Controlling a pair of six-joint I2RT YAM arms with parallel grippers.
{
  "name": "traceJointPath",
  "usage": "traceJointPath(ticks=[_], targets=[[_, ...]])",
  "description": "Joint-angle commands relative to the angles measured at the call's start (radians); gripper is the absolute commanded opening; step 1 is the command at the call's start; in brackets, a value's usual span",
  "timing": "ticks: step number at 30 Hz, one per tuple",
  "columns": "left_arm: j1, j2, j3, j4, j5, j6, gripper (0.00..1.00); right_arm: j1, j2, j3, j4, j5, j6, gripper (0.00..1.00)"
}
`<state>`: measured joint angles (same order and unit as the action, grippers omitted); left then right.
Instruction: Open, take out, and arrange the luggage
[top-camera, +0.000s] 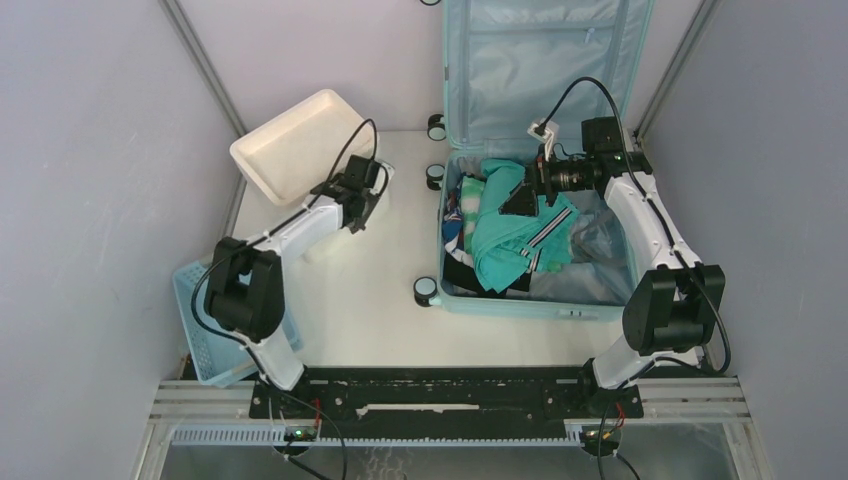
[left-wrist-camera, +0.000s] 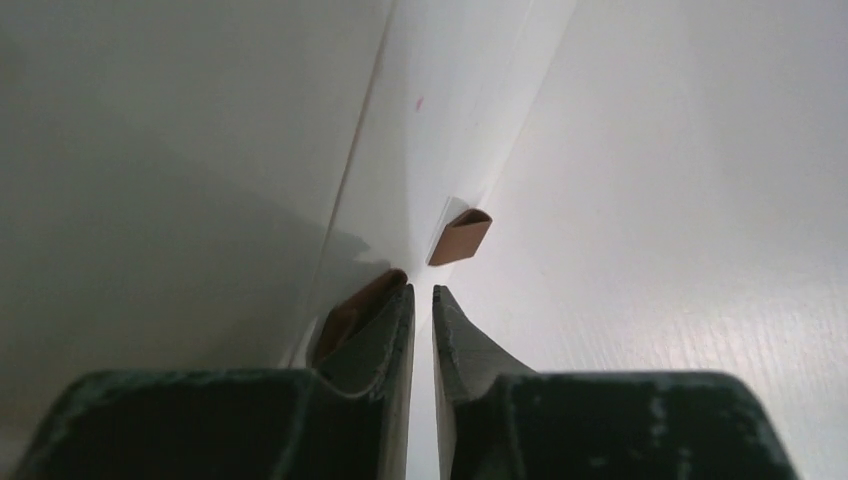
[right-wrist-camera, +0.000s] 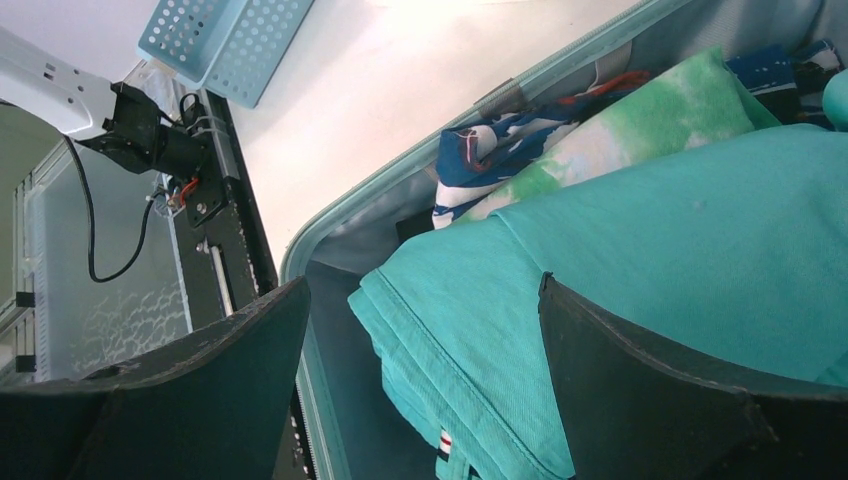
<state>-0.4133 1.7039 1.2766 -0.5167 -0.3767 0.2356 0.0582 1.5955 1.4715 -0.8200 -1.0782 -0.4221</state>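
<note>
The light-blue luggage (top-camera: 540, 60) lies open at the right. Its lid stands against the back wall and its base (top-camera: 520, 305) is full of clothes. A teal garment (top-camera: 505, 245) lies on top, and also shows in the right wrist view (right-wrist-camera: 650, 230). My right gripper (top-camera: 517, 198) is open just above this garment, its jaws spread wide over a folded edge (right-wrist-camera: 422, 290) with nothing between them. My left gripper (top-camera: 358, 212) is at the white drawer unit (top-camera: 295, 140). Its jaws (left-wrist-camera: 421, 300) are almost together and hold nothing, beside a brown handle (left-wrist-camera: 460, 236).
A blue lattice basket (top-camera: 215, 320) hangs off the table's front left edge, also in the right wrist view (right-wrist-camera: 225, 40). A green-white garment (right-wrist-camera: 640, 115) and a blue-white one (right-wrist-camera: 490, 150) lie under the teal one. The suitcase wheels (top-camera: 427, 290) face left.
</note>
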Motion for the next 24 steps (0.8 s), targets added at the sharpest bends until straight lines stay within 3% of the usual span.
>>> traceJointPath(ticks=[1, 9, 14, 18, 24], targets=[[0.085, 0.061, 0.120, -0.013, -0.029, 0.015, 0.17, -0.008, -0.010, 0.002, 0.019, -0.010, -0.024, 0.92], [0.218, 0.192, 0.327, 0.007, -0.080, -0.008, 0.25, -0.011, -0.015, 0.001, 0.019, -0.010, -0.026, 0.92], [0.261, 0.190, 0.407, -0.030, -0.003, -0.077, 0.33, -0.014, -0.015, 0.000, 0.019, -0.008, -0.030, 0.92], [0.251, 0.070, 0.317, -0.061, 0.116, -0.167, 0.34, -0.016, -0.013, 0.003, 0.017, -0.004, -0.032, 0.92], [0.203, -0.271, -0.031, -0.075, 0.145, -0.363, 0.40, -0.016, -0.010, 0.004, 0.013, 0.000, -0.037, 0.92]])
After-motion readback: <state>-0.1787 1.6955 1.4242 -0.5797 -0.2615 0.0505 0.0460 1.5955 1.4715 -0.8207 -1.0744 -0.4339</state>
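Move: The white drawer box is right at the left hand's fingers: its middle lies about 9 cm ahead and 7 cm left, a couple of centimetres lower, its front face slanting towards the hand, with a brown pull tab roughly 1 cm ahead and 2 cm left of the fingertips. The blue basket sits some 24 cm left and 12 cm back, 8 cm lower. From the right hand the drawer box is about 34 cm left, 12 cm ahead and 13 cm below. Forward and to the left together, some 8 cm each way, the left hand pushes its nearly shut fingers against the drawer box's front, shoving the box towards the far left. Then it draws back about 5 cm while rising, comes clear of the front, turns about 15 degrees counter-clockwise with some roll, and opens the fingers partway. ##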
